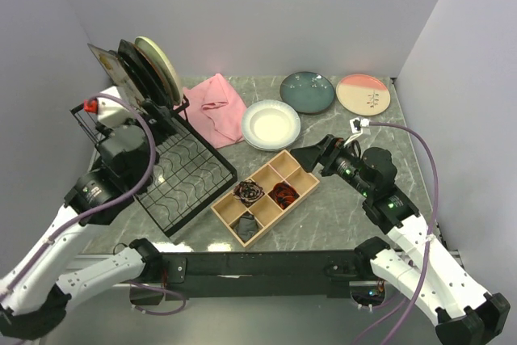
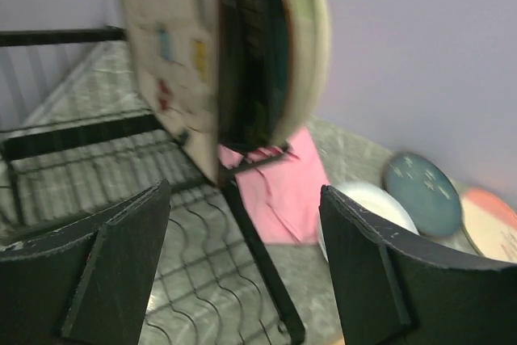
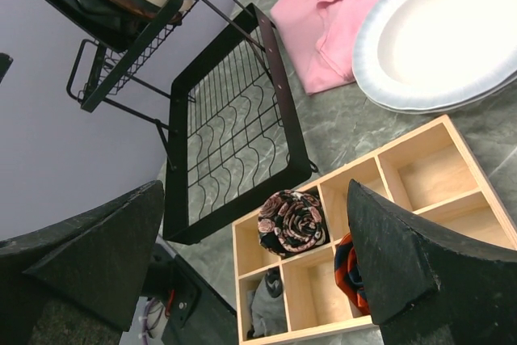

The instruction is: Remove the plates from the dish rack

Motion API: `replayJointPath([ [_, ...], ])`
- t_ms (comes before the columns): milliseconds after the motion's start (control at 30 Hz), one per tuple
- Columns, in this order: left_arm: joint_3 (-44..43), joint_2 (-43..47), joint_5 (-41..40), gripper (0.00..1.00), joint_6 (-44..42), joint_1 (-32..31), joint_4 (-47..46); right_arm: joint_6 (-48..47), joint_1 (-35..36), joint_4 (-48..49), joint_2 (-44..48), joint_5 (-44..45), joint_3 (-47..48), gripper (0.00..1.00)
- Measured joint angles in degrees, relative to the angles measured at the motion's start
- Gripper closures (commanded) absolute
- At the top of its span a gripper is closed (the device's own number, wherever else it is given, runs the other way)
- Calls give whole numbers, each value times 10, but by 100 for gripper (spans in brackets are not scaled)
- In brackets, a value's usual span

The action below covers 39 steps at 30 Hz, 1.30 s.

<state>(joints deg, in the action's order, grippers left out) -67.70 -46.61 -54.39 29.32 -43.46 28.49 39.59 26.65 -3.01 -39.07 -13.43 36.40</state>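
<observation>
The black wire dish rack (image 1: 184, 174) stands at the left, with several plates upright at its back: a square cream floral plate (image 1: 105, 64), dark ones behind it and a round cream-green plate (image 1: 160, 65). On the table lie a white plate (image 1: 271, 124), a teal plate (image 1: 307, 91) and a pink-cream plate (image 1: 363, 94). My left gripper (image 2: 242, 256) hovers open over the rack base, short of the floral plate (image 2: 170, 46) and the cream-green plate (image 2: 305, 38). My right gripper (image 3: 258, 256) hangs open and empty above the tray, near the white plate (image 3: 444, 34).
A pink cloth (image 1: 216, 108) lies between the rack and the white plate. A wooden compartment tray (image 1: 266, 196) with rolled fabric items sits in front of centre. Walls close in on the left, back and right.
</observation>
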Motion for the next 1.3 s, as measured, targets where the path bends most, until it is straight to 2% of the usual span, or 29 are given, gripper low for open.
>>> replayJointPath([
  [33, 0, 2, 28, 20, 1, 38, 3, 0, 0, 0, 0, 0, 0, 0],
  [133, 0, 16, 71, 22, 1, 96, 9, 0, 0, 0, 0, -1, 0, 0],
  [267, -4, 30, 111, 24, 0, 134, 13, -1, 1, 0, -2, 1, 0, 0],
  [400, -15, 16, 161, 31, 1, 177, 20, -3, 1, -2, -3, 5, 0, 0],
  [567, -28, -8, 223, 34, 2, 235, 38, -7, 1, -4, -3, 17, 0, 0],
  [700, -48, -27, 261, 46, 3, 276, 44, -7, 1, -4, -3, 17, 0, 0],
  [733, -52, -29, 270, 46, 4, 285, 44, -7, 1, -4, -3, 17, 0, 0],
  [900, -78, -49, 296, 48, 4, 303, 45, -7, 1, -4, -3, 13, 0, 0],
  [1067, -128, -87, 290, 50, 3, 308, 41, -7, 1, -4, -5, 7, 0, 0],
  [1300, -154, -104, 272, 52, 3, 311, 19, -7, 1, -4, -8, 9, 0, 0],
])
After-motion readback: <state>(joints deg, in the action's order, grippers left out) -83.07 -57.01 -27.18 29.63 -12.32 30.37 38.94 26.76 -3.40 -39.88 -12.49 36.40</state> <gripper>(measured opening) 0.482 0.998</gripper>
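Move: The flowered square plate, standing in the rack's upper tier, is about 13 cm ahead of the left hand, 8 cm to its left and 5 cm higher. At similar height, the black plates stand about 15 cm ahead and 4 cm left of the hand, and the pale round plate 16 cm straight ahead. From the right hand the flowered plate lies roughly 43 cm left, 15 cm ahead and 17 cm up. The left hand goes about 6 cm left, then 5 forward and up, towards the flowered plate, gripper narrowing. ##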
